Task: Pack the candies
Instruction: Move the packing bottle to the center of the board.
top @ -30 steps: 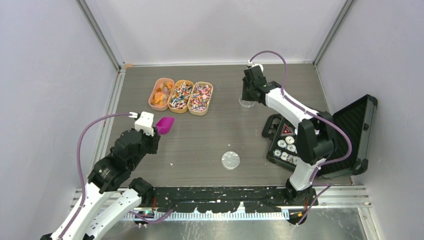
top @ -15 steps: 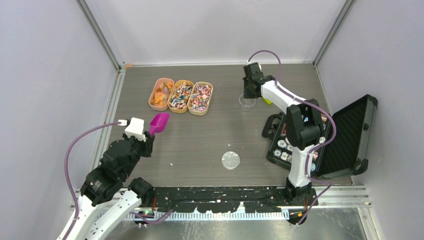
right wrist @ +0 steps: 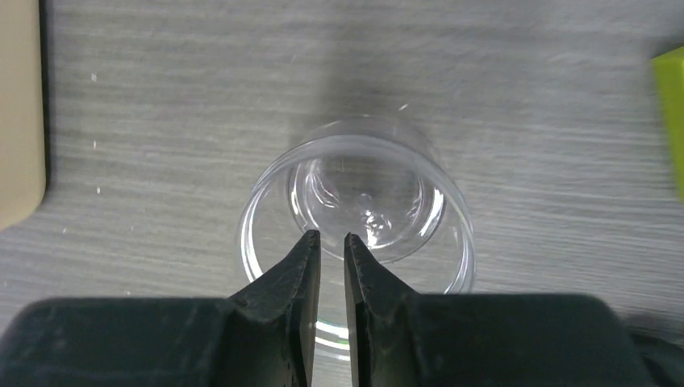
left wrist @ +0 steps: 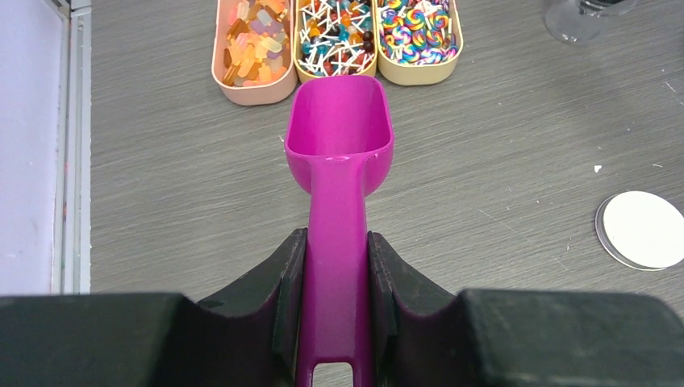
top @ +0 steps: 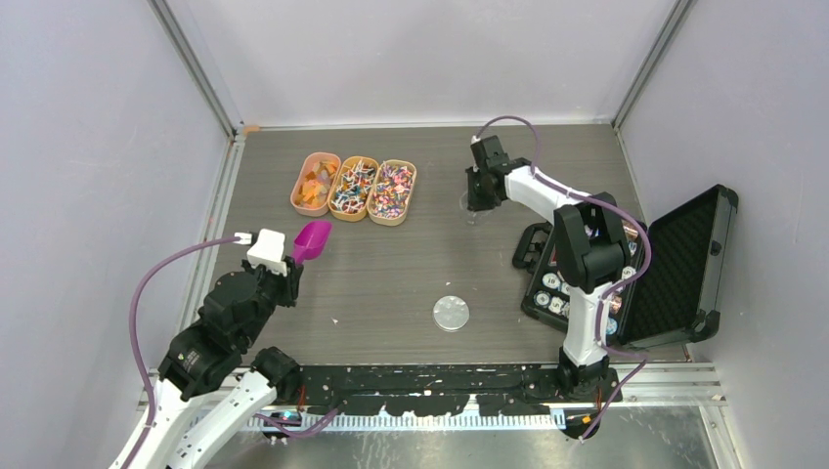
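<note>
The candies fill three oval tan trays: orange ones (top: 315,183) on the left, mixed ones in the middle tray (top: 353,188) and in the right tray (top: 391,191). The left wrist view shows them as the orange candies (left wrist: 252,48), the middle lot (left wrist: 337,36) and the swirled lot (left wrist: 418,36). My left gripper (left wrist: 337,238) is shut on the handle of a magenta scoop (left wrist: 339,133), whose empty bowl points at the trays. My right gripper (right wrist: 331,238) is shut on the near wall of an empty clear jar (right wrist: 363,193) standing right of the trays.
A round clear lid (top: 451,313) lies flat at the table's near middle. An open black case (top: 675,264) holding poker chips (top: 562,283) sits at the right. A yellow-green brick (right wrist: 671,105) lies just right of the jar.
The right gripper has shifted a little left and its fingers have narrowed onto the jar's wall. The left arm drew back toward the near left with the scoop, then held still.
</note>
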Controlling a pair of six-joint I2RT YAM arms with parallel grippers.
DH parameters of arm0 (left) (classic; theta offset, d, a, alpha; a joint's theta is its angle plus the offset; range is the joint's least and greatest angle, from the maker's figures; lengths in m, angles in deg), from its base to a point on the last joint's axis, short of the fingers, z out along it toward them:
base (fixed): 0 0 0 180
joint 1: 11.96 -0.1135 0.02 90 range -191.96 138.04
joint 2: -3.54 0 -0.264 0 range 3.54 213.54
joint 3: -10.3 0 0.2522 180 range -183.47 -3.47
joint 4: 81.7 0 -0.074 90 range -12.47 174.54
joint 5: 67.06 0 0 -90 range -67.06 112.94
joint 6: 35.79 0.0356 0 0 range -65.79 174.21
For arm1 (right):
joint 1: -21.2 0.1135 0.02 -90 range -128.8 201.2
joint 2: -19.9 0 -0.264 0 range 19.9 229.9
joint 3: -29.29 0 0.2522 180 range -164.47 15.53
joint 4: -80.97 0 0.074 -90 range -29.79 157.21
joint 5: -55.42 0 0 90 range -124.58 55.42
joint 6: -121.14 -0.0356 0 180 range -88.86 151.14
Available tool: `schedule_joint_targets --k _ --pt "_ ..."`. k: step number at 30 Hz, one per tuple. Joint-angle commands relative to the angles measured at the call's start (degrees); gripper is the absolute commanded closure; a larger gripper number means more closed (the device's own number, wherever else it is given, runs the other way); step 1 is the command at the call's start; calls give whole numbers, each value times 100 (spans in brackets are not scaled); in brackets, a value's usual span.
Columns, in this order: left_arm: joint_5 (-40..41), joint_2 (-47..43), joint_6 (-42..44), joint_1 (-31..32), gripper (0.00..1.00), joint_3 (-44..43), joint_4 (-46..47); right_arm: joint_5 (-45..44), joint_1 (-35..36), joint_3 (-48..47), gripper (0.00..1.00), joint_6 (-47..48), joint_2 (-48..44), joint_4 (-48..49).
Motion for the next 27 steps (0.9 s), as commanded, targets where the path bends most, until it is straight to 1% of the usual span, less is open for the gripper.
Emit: schedule_joint_targets --k 1,4,7,13,20,27 --pt "130 -43 64 -4 100 -25 261 592 191 307 78 -234 -483 272" --pt "143 -39 62 -3 100 -18 251 765 363 647 78 -391 -680 514" --pt "152 -20 52 -3 100 -26 252 930 598 791 78 -536 -765 639" --pt "175 26 37 -3 100 -50 212 1131 1312 973 78 -976 -831 1097" --pt "193 48 37 -4 100 -36 222 1008 1929 725 78 -1284 -539 1348" --pt "203 115 37 -3 100 -53 214 965 2292 471 78 -1402 -432 1303"
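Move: The right hand's nearly shut fingertips already sit inside the mouth of the clear packing bottle, whose middle is about 1 cm ahead, 1 cm right and 2 cm lower. The clear centre of the board lies some 11 cm back and 15 cm left; the lollipop box is about 4 cm ahead and 20 cm left, the green block about 4 cm ahead and 12 cm right, the round lid roughly 27 cm back and 5 cm left. From the left hand, the bottle lies some 25 cm ahead, 40 cm right and 20 cm lower. With its fingers kept nearly shut inside the packing bottle, the right hand sweeps about 18 cm left and 12 cm back, starting mostly backward with a dip of 1.5 cm, then swinging more to the left and rising some 3 cm from that low point. Its fingertips end at the bottle's left inner wall and push the bottle towards the board's centre without gripping, while the wrist turns about 20 degrees counter-clockwise and its left side tilts up by nearly as much. ##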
